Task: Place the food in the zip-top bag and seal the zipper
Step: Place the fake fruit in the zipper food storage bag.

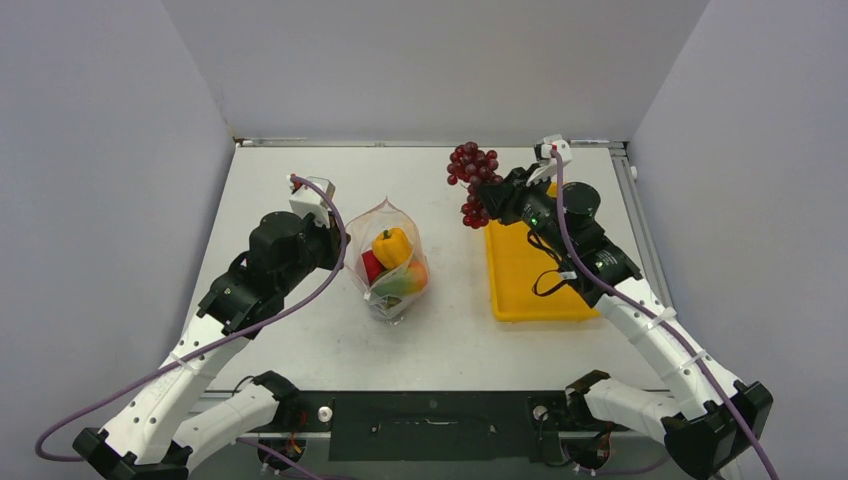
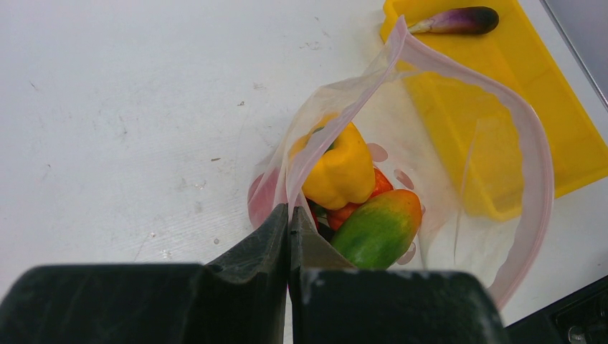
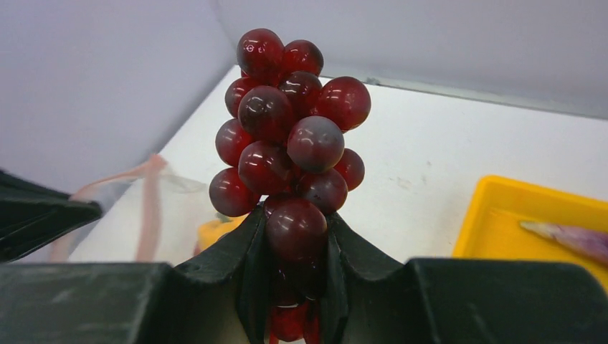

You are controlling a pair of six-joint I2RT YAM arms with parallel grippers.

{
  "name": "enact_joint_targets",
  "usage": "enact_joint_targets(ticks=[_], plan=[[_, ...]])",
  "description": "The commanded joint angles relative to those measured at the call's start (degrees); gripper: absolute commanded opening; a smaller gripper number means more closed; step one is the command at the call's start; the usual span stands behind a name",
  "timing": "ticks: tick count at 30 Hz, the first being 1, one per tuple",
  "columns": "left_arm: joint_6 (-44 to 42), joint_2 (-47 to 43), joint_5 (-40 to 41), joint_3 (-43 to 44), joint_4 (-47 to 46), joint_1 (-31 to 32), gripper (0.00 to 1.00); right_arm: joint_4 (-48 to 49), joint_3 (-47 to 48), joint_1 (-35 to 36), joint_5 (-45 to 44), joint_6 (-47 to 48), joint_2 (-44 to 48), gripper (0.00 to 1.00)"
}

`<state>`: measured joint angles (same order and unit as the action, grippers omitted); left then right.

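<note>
The clear zip-top bag [image 1: 383, 218] stands open at the table's middle, its pink zipper [image 2: 535, 161] curving round the wide mouth. Inside lie a yellow bell pepper [image 2: 338, 168], a green-orange piece [image 2: 376, 229] and a red piece. My left gripper [image 2: 289, 215] is shut on the bag's left mouth edge and holds it up. My right gripper [image 3: 295, 240] is shut on the dark red grape bunch [image 3: 290, 136]. It holds the grape bunch [image 1: 472, 180] in the air to the right of the bag. A purple eggplant [image 2: 459, 20] lies in the yellow tray.
The yellow tray [image 1: 530, 285] sits right of the bag, partly under my right arm. A raised rail runs along the table's far edge [image 1: 430, 142], and grey walls close in both sides.
</note>
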<state>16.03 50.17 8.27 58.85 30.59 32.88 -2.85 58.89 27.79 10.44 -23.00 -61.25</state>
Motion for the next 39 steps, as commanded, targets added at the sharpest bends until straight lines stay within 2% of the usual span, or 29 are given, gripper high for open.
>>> enact_joint_targets(ticks=[1, 8, 16, 25, 39], plan=[[-0.27, -0.60, -0.28, 0.37, -2.45, -0.32, 0.00, 6.77, 5.21, 4.01, 5.35, 4.39, 2.98, 0.05], [-0.21, -0.60, -0.27, 0.34, -2.41, -0.36, 0.00, 6.75, 8.18, 9.52, 8.79, 6.54, 2.67, 0.05], [-0.17, -0.43, -0.35, 0.31, -2.30, -0.36, 0.00, 12.85, 8.78, 16.51, 8.33, 6.36, -1.67, 0.05], [-0.14, -0.39, -0.34, 0.38, -2.38, -0.36, 0.00, 15.40, 10.89, 26.75, -0.99, 12.36, -8.40, 0.05], [-0.12, -0.40, -0.40, 0.26, -2.53, -0.63, 0.00, 21.36, 6.21, 30.71, -10.19, 14.44, -12.27, 0.05]])
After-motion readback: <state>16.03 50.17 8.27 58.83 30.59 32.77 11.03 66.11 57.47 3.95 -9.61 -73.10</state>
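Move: The grapes are already in my right hand. The open mouth of the bag lies about 20 cm to its left, some 5 cm back and roughly 8 cm lower. The yellow pepper inside the bag is about 20 cm left, 7 cm back and 14 cm down; the yellow tray's middle is about 17 cm right, 2 cm ahead and 21 cm below. From my left hand, which pinches the rim, the mouth's middle is about 9 cm right, 1 cm ahead and 3 cm lower. I swing my right hand left and back, about 17 cm across and some 9 cm in, carrying the grapes from beside the tray to over the bag's mouth. I rise about 7 cm on the way and sink about half of that again at the far side, turning the hand some 25 degrees counter-clockwise and tipping its fingers up, grip kept shut on the bunch. My left hand stays still and keeps its pinch on the rim. ##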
